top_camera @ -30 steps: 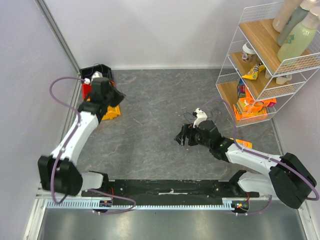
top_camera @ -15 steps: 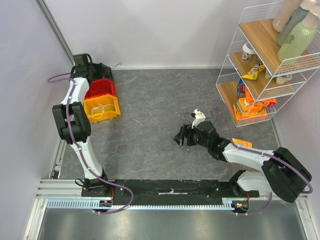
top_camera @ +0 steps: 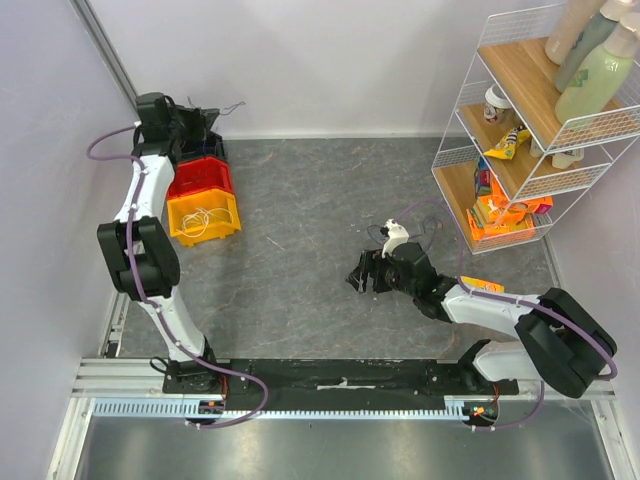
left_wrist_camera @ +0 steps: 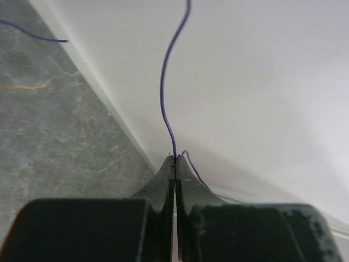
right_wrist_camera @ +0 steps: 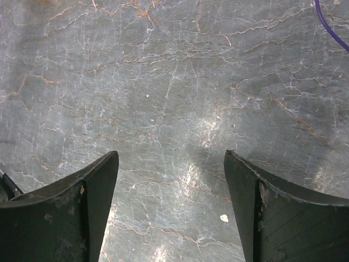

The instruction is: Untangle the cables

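Observation:
My left gripper (top_camera: pixel 207 119) is at the far left by the back wall, above the stacked bins. In the left wrist view its fingertips (left_wrist_camera: pixel 175 159) are shut on a thin dark purple-blue cable (left_wrist_camera: pixel 163 82), which rises from the tips in front of the white wall; its free end shows in the top view (top_camera: pixel 232 104). A white cable (top_camera: pixel 205 217) lies coiled in the yellow bin (top_camera: pixel 229 222). My right gripper (top_camera: pixel 362 275) is open and empty low over the grey floor, with its jaws wide apart in the right wrist view (right_wrist_camera: pixel 172 164).
A red bin (top_camera: pixel 200 178) sits behind the yellow one. A white wire shelf rack (top_camera: pixel 520 130) with bottles and packets stands at the right. An orange tag (top_camera: pixel 483 287) lies by the right arm. A purple strand (right_wrist_camera: pixel 330 24) crosses the right wrist view's top corner.
My left arm has swung up and back from over the bins to the back wall, with the purple cable now trailing from its tips. The right arm has barely moved.

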Robot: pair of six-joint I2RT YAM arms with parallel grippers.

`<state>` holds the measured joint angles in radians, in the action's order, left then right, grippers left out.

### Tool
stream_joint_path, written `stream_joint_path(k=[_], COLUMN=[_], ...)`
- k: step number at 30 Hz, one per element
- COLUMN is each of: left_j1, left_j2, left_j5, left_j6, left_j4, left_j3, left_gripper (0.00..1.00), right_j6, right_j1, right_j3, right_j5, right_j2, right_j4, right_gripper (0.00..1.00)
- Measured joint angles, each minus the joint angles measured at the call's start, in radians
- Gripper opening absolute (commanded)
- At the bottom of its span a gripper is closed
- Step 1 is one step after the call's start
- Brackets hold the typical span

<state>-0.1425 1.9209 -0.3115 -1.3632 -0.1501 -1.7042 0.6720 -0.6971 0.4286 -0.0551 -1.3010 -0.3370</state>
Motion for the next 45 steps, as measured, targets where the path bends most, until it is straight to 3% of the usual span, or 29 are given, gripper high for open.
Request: stream_joint_path(k=[7,15,33,36,38,40,45], left_j1=[-0.002,-0.031,-0.192,-0.187,-0.183,-0.180,-0.179], left_j2=[-0.015,0.134,0.364,0.386,0.400,0.406,0.406], left_j5=[-0.016,-0.048,-0.004,0.007,0.022,0.030,0.048], left_j6=[-0.043,-0.127,-0.144,-0.134,-0.119,-0.100,-0.068], left_j4=[0.054,0.089,0.096,0.087,0.069,0.053,0.036], left_j3=[-0.008,-0.048,-0.059,-0.094,-0.126,-0.149,-0.154], left_gripper=[0.02,0.02,0.02,0.18,0.37,0.49,0.59], right_j6=[0.000,0.000,0.000,0.000,0.000,0.000,0.000], right_j1=[0.000,0.001,0.006,0.006,0.006,0.006,0.006], right_j3=[0.000,0.000,0.000,0.000,0.000,0.000,0.000], right_j5=[0.000,0.000,-0.001,-0.002,-0.002,-0.002,-0.005], right_j2=[0.002,0.014,-0.007,-0.015,-0.016,-0.017,-0.017], right_j4=[0.000,-0.010,-0.010,-0.007,-0.006,-0.007,-0.006], right_gripper=[0.85,0.85,0.85,0.85,0.85,0.86,0.85])
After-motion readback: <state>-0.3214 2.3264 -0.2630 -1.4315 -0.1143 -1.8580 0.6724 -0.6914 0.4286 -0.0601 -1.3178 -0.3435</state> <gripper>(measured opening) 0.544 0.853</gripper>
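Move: The black bin, where the purple cable already pinched in the left fingers is being taken, has its middle about 9 cm to the left of the left hand, only some 2 cm ahead and roughly 24 cm below. At a similar depth, the red bin lies about 9 cm back and 6 cm left, and the yellow bin some 20 cm back and 4 cm left. From the right hand, the black bin is about 36 cm ahead, 39 cm left and slightly lower. The purple cable is carried by the left hand down into the black bin: after a small lift of about 3 cm, the hand sinks to some 16 cm below its start while swinging 13 cm left and drifting a little forward. The wrist turns about 15 degrees counter-clockwise and tips down, then the hand all but stops low by the bin and its fingers open about halfway to let go. ##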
